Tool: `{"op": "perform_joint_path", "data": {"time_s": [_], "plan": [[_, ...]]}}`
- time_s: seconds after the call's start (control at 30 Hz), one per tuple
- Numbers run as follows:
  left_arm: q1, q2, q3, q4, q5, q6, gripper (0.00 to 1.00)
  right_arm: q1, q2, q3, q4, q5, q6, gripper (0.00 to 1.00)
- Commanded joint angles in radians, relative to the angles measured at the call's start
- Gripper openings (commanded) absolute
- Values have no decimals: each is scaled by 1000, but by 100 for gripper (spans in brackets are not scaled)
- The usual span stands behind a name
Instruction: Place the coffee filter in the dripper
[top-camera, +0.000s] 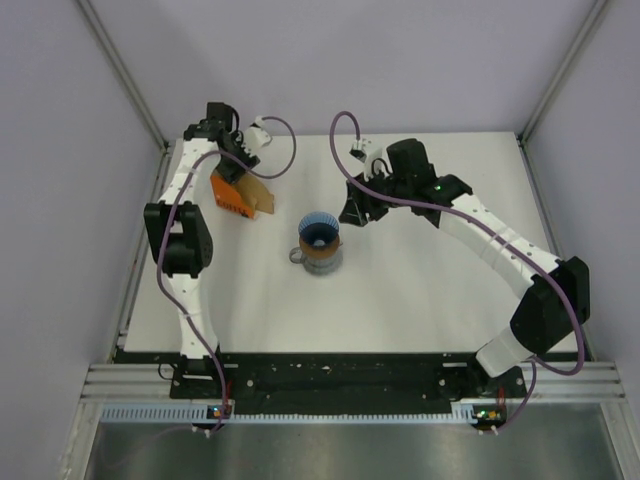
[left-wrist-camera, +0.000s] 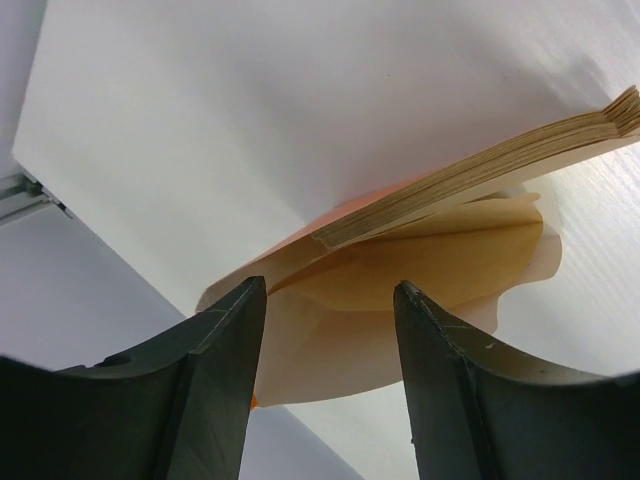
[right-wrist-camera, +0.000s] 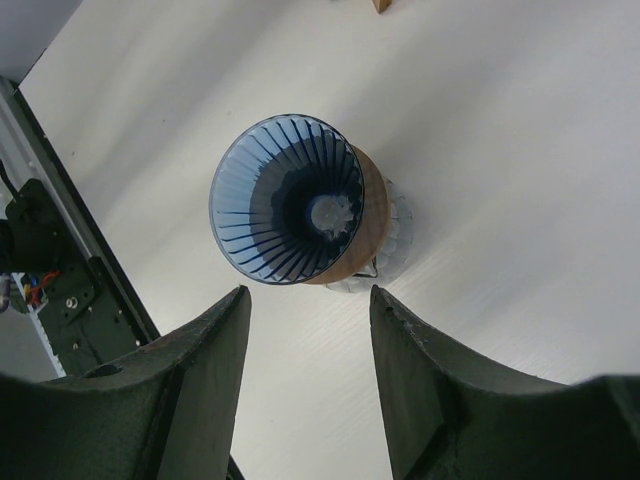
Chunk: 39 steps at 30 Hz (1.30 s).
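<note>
The blue ribbed dripper (top-camera: 320, 231) sits on a brown ring on the grey mug (top-camera: 322, 263) at mid-table; the right wrist view looks into the dripper (right-wrist-camera: 285, 200), which holds no paper. The orange packet (top-camera: 230, 190) lies at back left with its stack of tan papers (left-wrist-camera: 480, 170). A loose tan coffee filter (left-wrist-camera: 440, 265) curls out under the stack, with a paler sheet below it. My left gripper (left-wrist-camera: 330, 288) (top-camera: 244, 172) is open right at the papers and grips nothing. My right gripper (right-wrist-camera: 309, 292) (top-camera: 355, 212) is open and empty, just right of the dripper.
The brown ring (right-wrist-camera: 372, 215) and the mug (right-wrist-camera: 397, 235) show under the dripper. The table's left edge and metal rail (left-wrist-camera: 30, 190) are close to the packet. Purple cables loop above both wrists. Grey walls enclose the table on three sides.
</note>
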Motion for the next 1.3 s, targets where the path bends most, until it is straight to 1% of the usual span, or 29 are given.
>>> {"op": "perform_joint_path", "data": {"time_s": [0.0, 0.17, 0.47, 0.57, 0.63, 0.67, 0.73, 0.83, 0.97, 1.0, 1.03, 1.13, 1.27], "plan": [[16, 7, 40, -45, 45, -6, 58, -5, -2, 9, 15, -13, 7, 51], [23, 21, 33, -39, 41, -10, 58, -5, 3, 13, 15, -21, 11, 51], [24, 57, 28, 4, 5, -1, 62, -4, 5, 4, 15, -35, 17, 51], [23, 65, 27, 3, 4, -1, 62, -5, 5, 3, 15, -36, 17, 51], [24, 67, 27, 1, 7, -3, 59, -5, 5, 4, 15, -38, 19, 51], [23, 67, 25, -2, 10, -3, 57, -5, 5, 6, 15, -39, 17, 51], [26, 60, 24, -3, 16, -1, 50, -5, 5, 6, 15, -41, 19, 51], [26, 53, 17, -4, 25, 3, 36, -4, 6, 6, 15, -39, 17, 51], [27, 34, 8, 3, 33, 3, 9, -5, 5, 6, 15, -41, 19, 51], [27, 28, 5, 4, 36, 3, 3, -5, 2, 6, 15, -41, 19, 51], [27, 12, -1, 10, 38, 2, 0, -5, 1, 6, 15, -39, 19, 51], [35, -33, -24, 32, 65, -13, 0, -5, 1, 4, 15, -38, 19, 51], [46, -90, -53, 53, 151, -59, 0, -5, 1, 6, 15, -38, 19, 51]]}}
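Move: The coffee filter to pinch sits below the open left fingers, its middle about 7 cm down, 1 cm back and 2 cm to their right. The orange filter holder around it centres roughly 2 cm back, 1 cm left and 9 cm down. The dripper on its pot is some 17 cm back, 24 cm right and 3 cm lower. From the right hand, the filter is about 21 cm ahead, 32 cm left and 16 cm down. Lower the left gripper about 4 cm into the orange holder, easing a centimetre left and tipping the fingers some 5 degrees back towards the base, until the filter's upper edge is between the fingertips. Hold there, shut the fingers fully to pinch the thin paper, then just start to lift. ##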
